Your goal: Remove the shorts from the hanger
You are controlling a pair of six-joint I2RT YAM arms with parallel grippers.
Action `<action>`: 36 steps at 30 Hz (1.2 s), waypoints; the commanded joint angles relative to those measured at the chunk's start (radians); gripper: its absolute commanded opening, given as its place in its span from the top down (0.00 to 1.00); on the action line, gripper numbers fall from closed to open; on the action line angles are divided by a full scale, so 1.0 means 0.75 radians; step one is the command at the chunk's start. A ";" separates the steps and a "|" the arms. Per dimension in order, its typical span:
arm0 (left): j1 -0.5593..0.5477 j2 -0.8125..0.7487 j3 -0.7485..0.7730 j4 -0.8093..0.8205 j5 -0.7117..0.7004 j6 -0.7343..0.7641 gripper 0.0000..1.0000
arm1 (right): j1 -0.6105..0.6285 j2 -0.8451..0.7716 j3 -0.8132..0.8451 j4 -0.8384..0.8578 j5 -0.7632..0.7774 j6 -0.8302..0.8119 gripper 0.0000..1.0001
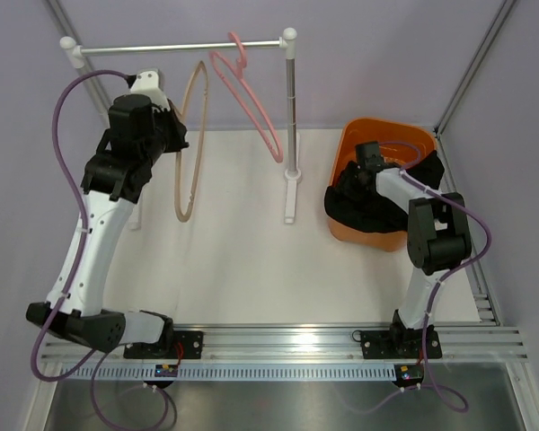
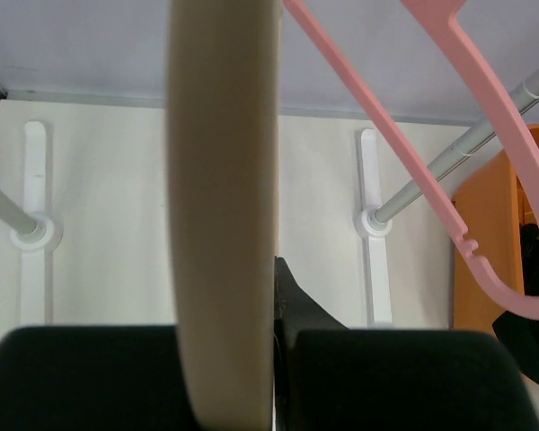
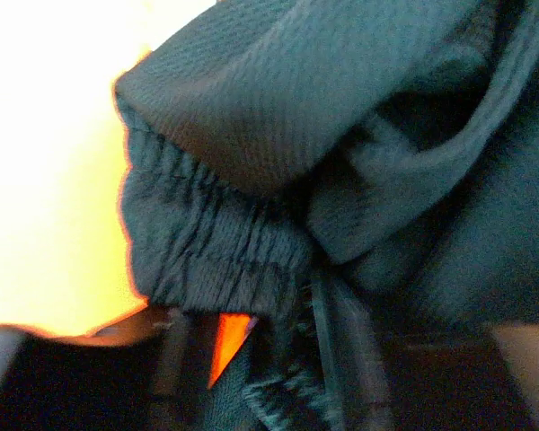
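Observation:
The black shorts (image 1: 364, 208) lie bunched in the orange bin (image 1: 359, 135) and hang over its near rim. My right gripper (image 1: 370, 154) is down in the bin against them. In the right wrist view the black mesh and its waistband (image 3: 207, 242) fill the frame. The jaws stand apart, with fabric and a sliver of orange between them. My left gripper (image 1: 172, 126) is shut on a bare beige hanger (image 1: 190, 135), which also shows in the left wrist view (image 2: 223, 206). The patterned shorts are out of view.
A bare pink hanger (image 1: 251, 99) hangs on the white rail (image 1: 180, 47) of the rack. The rack's right post (image 1: 292, 108) and its foot (image 1: 291, 193) stand between the arms. The pink hanger (image 2: 413, 153) is to the right of the beige one.

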 commanded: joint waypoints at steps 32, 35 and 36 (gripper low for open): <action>0.154 0.658 0.633 0.198 0.353 0.125 1.00 | 0.008 -0.689 -0.136 0.053 0.085 -0.160 0.25; 0.154 0.664 0.633 0.228 0.338 0.109 1.00 | 0.008 -0.701 -0.156 0.067 0.075 -0.156 0.25; 0.154 0.673 0.651 0.226 0.330 0.107 1.00 | 0.010 -0.703 -0.162 0.069 0.075 -0.156 0.25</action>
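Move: The left gripper still pinches the beige hanger; the stretch of rail it is being taken to lies about 18 cm straight ahead and some 7 cm higher. The pink hanger's body hangs roughly 14 cm ahead and 17 cm to the right, at about hand height. The half-open right gripper is down in the black shorts, their middle about 3 cm back, 7 cm right and 3 cm below; the orange basket's middle is level with it, 9 cm right, 5 cm below. Carry the beige hanger forward about 14 cm to the rail with the left gripper still shut on its neck, rising a couple of centimetres midway and settling back, and turning slightly clockwise. Meanwhile open the right fingers wider and raise that hand some 16 cm off the black shorts, easing back slightly and tipping the fingers up about 25 degrees. ##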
